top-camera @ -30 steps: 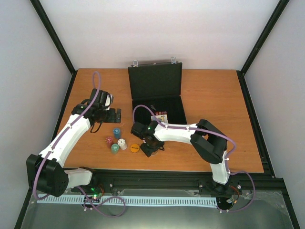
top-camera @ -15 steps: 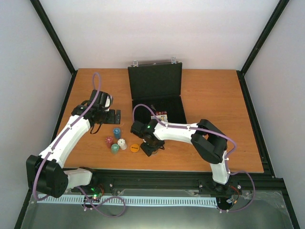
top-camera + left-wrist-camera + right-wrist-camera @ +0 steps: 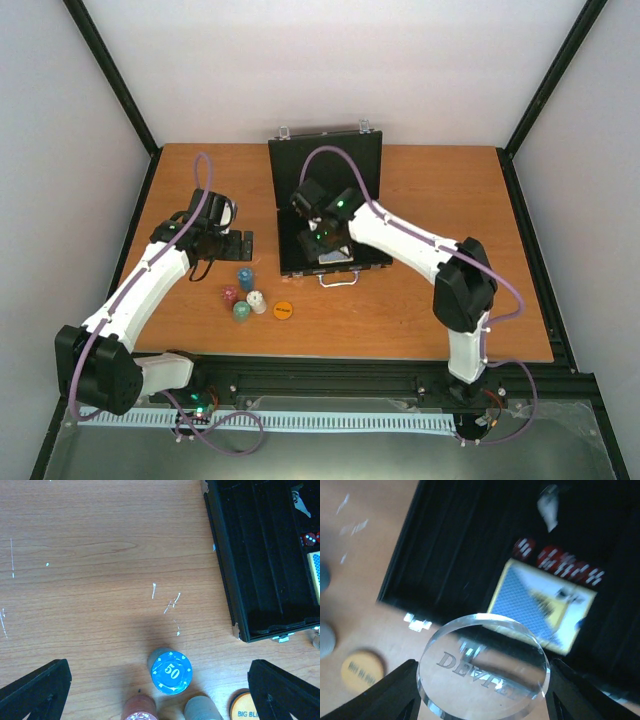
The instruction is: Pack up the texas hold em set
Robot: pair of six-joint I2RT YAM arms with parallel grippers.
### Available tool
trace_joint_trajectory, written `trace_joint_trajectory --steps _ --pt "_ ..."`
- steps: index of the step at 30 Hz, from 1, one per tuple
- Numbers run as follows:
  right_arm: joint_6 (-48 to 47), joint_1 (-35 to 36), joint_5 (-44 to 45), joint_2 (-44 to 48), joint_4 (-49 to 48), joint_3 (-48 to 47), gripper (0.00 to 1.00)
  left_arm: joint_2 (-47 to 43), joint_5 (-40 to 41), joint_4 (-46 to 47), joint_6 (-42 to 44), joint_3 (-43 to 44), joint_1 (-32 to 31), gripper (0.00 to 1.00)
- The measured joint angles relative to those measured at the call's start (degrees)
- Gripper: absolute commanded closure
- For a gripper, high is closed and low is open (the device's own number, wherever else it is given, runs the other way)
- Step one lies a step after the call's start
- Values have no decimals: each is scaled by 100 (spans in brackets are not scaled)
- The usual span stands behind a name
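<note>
The black briefcase (image 3: 326, 172) lies open at the table's back centre, its tray (image 3: 450, 555) holding red dice (image 3: 560, 560) and the blue-yellow card deck (image 3: 545, 605). My right gripper (image 3: 330, 245) hangs over the tray's front part, shut on the clear disc (image 3: 482, 667), which sits flat between its fingers (image 3: 385, 692). Blue (image 3: 245, 278), red (image 3: 230, 295), white (image 3: 257, 300) and green (image 3: 241, 311) chip stacks and the orange disc (image 3: 283, 310) stand on the table left of the case. My left gripper (image 3: 160, 695) is open above the blue stack (image 3: 171, 671), touching nothing.
The case's silver handle (image 3: 338, 280) juts toward the near edge. The case's left wall (image 3: 225, 580) runs close to the chips. Bare wood (image 3: 75, 580) stretches left of the stacks, and more of it lies right of the case (image 3: 460, 250).
My right arm has risen from beside the orange disc and swung back over the case tray, carrying the clear disc. The left arm and the chips have not moved.
</note>
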State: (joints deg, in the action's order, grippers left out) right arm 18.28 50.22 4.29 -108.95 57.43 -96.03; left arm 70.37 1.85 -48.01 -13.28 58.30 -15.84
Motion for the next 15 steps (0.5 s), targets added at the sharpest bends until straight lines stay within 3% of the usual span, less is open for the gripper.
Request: trace_joint_trajectory --steps 6,15 --pt "-28 -675 337 -726 -216 -938 53 0 2 0 0 0 0 0" --pt "-24 -1040 562 -1423 -761 -1014 53 0 20 -4 -4 -46 0 0"
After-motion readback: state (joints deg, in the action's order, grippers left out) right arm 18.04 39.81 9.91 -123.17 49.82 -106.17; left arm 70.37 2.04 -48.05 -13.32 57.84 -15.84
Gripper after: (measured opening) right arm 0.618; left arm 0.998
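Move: The right hand, holding the clear dealer button above the case's front edge, is bound for the free back part of the middle bay, about 15 cm ahead, 4 cm right and 11 cm below. The card box lies about 6 cm ahead and 4 cm right of the hand, the red dice 10 cm ahead and 4 cm right, the metal keys 15 cm straight ahead, all about 11 cm down. That free spot is about 15 cm ahead, 23 cm right and 13 cm below the idle left hand. The right hand keeps its pinch on the dealer button's rim and sweeps about 12 cm forward, quickly at first and then slowing, from above the case's front edge out over the card box and dice towards the back of the middle bay. It rises barely a centimetre at the start, then sinks to end about 4 cm lower, drifting slightly right as the wrist turns some 10 degrees clockwise. ##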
